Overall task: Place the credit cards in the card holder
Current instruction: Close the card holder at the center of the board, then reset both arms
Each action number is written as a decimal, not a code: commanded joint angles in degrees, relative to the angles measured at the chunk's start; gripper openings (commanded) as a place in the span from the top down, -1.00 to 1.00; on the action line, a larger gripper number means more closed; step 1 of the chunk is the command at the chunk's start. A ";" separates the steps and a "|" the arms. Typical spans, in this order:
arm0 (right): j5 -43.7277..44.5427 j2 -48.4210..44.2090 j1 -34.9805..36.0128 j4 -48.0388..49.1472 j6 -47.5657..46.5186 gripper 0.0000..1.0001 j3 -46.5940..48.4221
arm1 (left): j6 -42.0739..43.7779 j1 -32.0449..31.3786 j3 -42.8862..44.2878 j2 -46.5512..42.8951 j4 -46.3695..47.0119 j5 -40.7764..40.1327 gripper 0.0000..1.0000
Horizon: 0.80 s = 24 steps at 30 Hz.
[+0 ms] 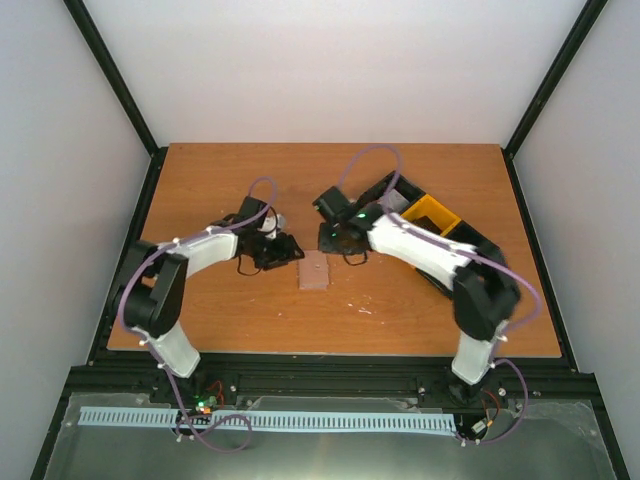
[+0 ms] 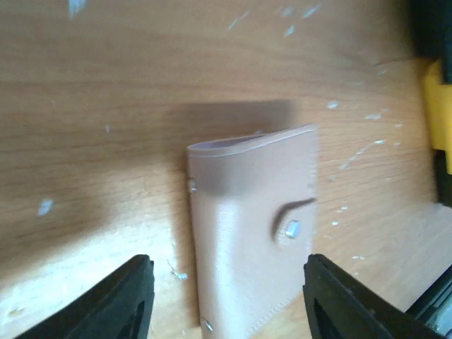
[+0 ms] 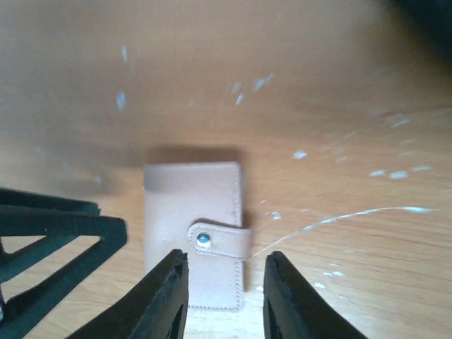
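The card holder (image 1: 315, 270) lies flat on the wooden table, folded up, tan-pink, with its snap strap (image 3: 219, 240) fastened. My left gripper (image 2: 229, 286) hovers just to its left in the top view, open, one finger on each side of the holder (image 2: 247, 233) and neither touching it. From the right, my right gripper (image 3: 224, 268) stands open above the strap end of the holder (image 3: 191, 205), with nothing between its fingers. The credit cards are out of view.
A yellow bin (image 1: 432, 214) between two black bins stands at the back right, behind my right arm; its yellow edge (image 2: 441, 106) shows in the left wrist view. Part of the left gripper (image 3: 56, 240) shows at the left in the right wrist view.
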 commanded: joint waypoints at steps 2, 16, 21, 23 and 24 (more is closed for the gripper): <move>12.85 -19.55 -2.40 -0.27 -0.81 0.32 -8.91 | -0.78 0.00 -0.15 -12.93 -1.19 -9.07 -0.37; 33.08 -65.23 -3.37 -7.67 -9.68 -0.70 -25.62 | 2.45 0.00 -6.57 -53.85 -5.34 -27.17 -1.00; 36.33 -74.26 -3.38 -10.89 -12.14 -1.00 -24.38 | 2.48 0.02 -7.11 -64.11 -5.59 -32.44 -0.99; 37.40 -76.13 -3.37 -11.80 -12.87 -1.00 -23.47 | 2.99 0.00 -6.90 -67.12 -5.69 -35.08 -0.99; 37.95 -76.85 -3.36 -12.21 -13.13 -1.00 -22.99 | 3.36 0.00 -6.67 -68.41 -5.72 -36.21 -0.99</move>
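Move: The closed card holder lies about 4 cm to the right of my left hand, some 2 cm back and 3 cm below it. From my right hand it is roughly 4 cm left, 2 cm back and 8 cm down. Of my right hand, the red-card bin stands some 14 cm ahead and 14 cm right, the yellow bin 9 cm ahead and 22 cm right, both about 7 cm below. Already clear of the card holder, I draw both hands up and away from it, opening the grippers wide. My left hand climbs nearly 30 cm while swinging left and then back; my right sweeps about 26 cm right and almost as far up, drawing back towards its base. Both wrists tip the fingers up from the table to point forward. ##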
